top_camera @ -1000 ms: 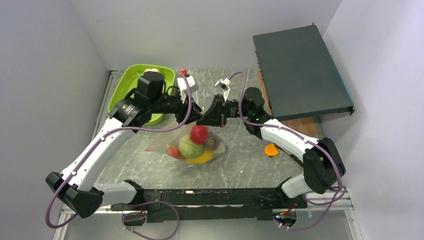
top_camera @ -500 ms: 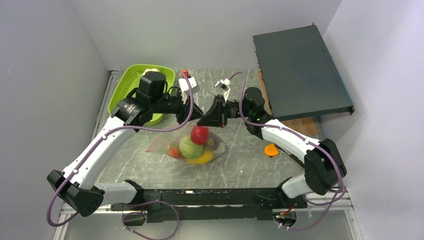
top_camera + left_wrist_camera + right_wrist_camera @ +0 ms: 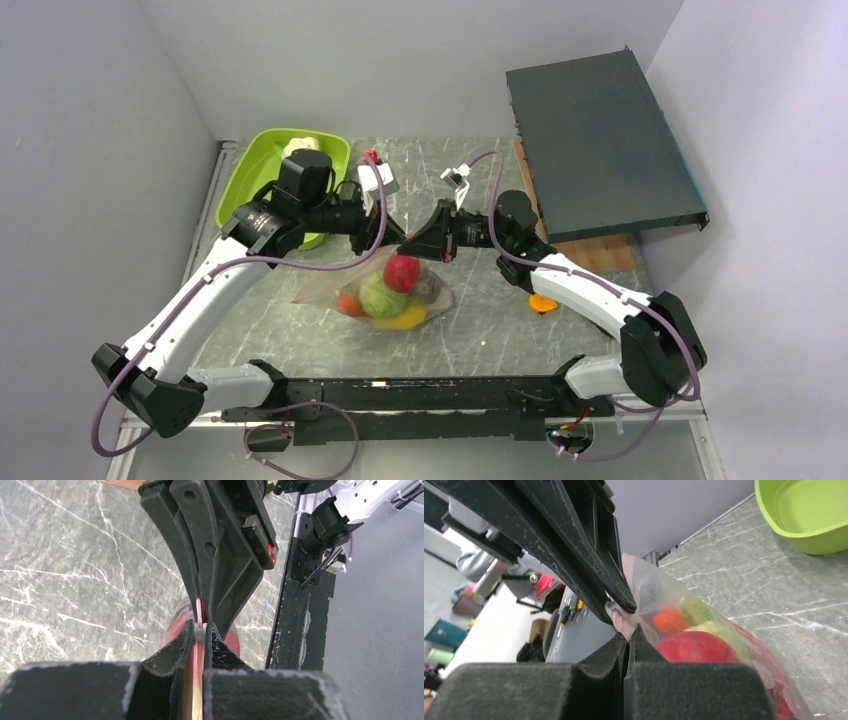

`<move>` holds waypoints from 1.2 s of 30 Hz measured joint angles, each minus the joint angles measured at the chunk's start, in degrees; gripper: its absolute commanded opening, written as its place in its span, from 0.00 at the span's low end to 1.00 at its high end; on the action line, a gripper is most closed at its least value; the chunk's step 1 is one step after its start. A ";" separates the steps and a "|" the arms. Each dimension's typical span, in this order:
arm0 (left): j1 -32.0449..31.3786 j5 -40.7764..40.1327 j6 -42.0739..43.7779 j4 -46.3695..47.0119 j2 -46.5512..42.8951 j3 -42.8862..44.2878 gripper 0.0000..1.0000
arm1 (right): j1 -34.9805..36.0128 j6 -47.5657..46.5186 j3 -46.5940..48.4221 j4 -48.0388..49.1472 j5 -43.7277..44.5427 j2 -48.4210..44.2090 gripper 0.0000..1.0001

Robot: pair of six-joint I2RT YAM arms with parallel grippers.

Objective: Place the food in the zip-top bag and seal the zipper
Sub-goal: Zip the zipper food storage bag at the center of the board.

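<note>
The zip-top bag (image 3: pixel 322 290) hangs in the middle of the table, its bottom on the marble. Inside it lies the food: a red apple (image 3: pixel 400 270), a green round piece (image 3: pixel 381 296), a yellow piece (image 3: pixel 402 318), a small red one (image 3: pixel 348 303) and a dark purple one (image 3: pixel 428 289). My left gripper (image 3: pixel 397 243) and right gripper (image 3: pixel 418 248) meet tip to tip at the bag's top edge. In the left wrist view my left gripper (image 3: pixel 200 630) is shut on the pink zipper (image 3: pixel 199 609) at a white bit. In the right wrist view my right gripper (image 3: pixel 628 632) is shut on the zipper (image 3: pixel 625 624) too.
A lime-green tray (image 3: pixel 250 178) stands at the back left with a pale item (image 3: pixel 300 146) in it. An orange disc (image 3: pixel 543 300) lies under the right forearm. A dark flat box (image 3: pixel 600 140) fills the back right. A white device (image 3: pixel 378 178) sits behind the grippers.
My left gripper's jaws have closed onto the zipper beside the right gripper. The right arm has shifted slightly right and toward the near edge. The bag has hardly moved.
</note>
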 measured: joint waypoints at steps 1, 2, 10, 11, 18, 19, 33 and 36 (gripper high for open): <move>0.00 0.02 0.00 0.04 -0.26 -0.44 0.02 | 0.04 0.68 -0.74 0.17 1.05 -0.61 0.00; 0.00 0.00 0.02 0.02 -0.66 -0.98 0.02 | 0.07 1.31 -1.53 0.28 2.23 -1.29 0.00; 0.00 -1.62 1.38 -1.70 -3.82 -3.23 0.03 | 0.17 2.54 -4.28 -0.50 9.84 -5.22 0.00; 0.02 -2.10 1.70 -2.27 -4.50 -3.54 0.03 | 0.17 2.51 -4.37 -1.09 10.67 -5.68 0.00; 0.02 -6.67 4.87 -7.72 -10.56 -6.01 0.04 | -0.74 2.71 -5.53 -1.99 14.49 -7.69 0.00; 0.02 -7.23 5.29 -8.39 -11.37 -6.38 0.03 | -1.14 2.71 -5.77 -2.05 14.82 -7.89 0.00; 0.02 -16.68 7.23 -17.35 -23.43 -11.39 0.03 | -6.84 1.66 -7.06 -7.87 20.00 -11.96 0.00; 0.02 -18.36 7.21 -18.88 -25.35 -12.26 0.03 | -7.76 1.25 -7.19 -8.98 20.57 -12.35 0.00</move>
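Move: Both hands already hold the bag's zip side by side near its right end, the left apparently on the slider. The zip's free left end hangs about 18 cm to the left hand's left, 8 cm back and 9 cm lower; from the right hand, some 20 cm left, 7 cm back and 9 cm below. Under the left hand, the tomato sits about 3 cm back, level sideways and 7 cm down, and the cabbage 6 cm back, 4 cm left, 11 cm down. Still pinching the zip, the left hand drags its grip along it towards the zip's left end, going left about 11 cm while drawing back and sinking somewhat. The right keeps its closed hold on the right end and pulls the other way, right and forward, turning clockwise nearly 30 degrees. ##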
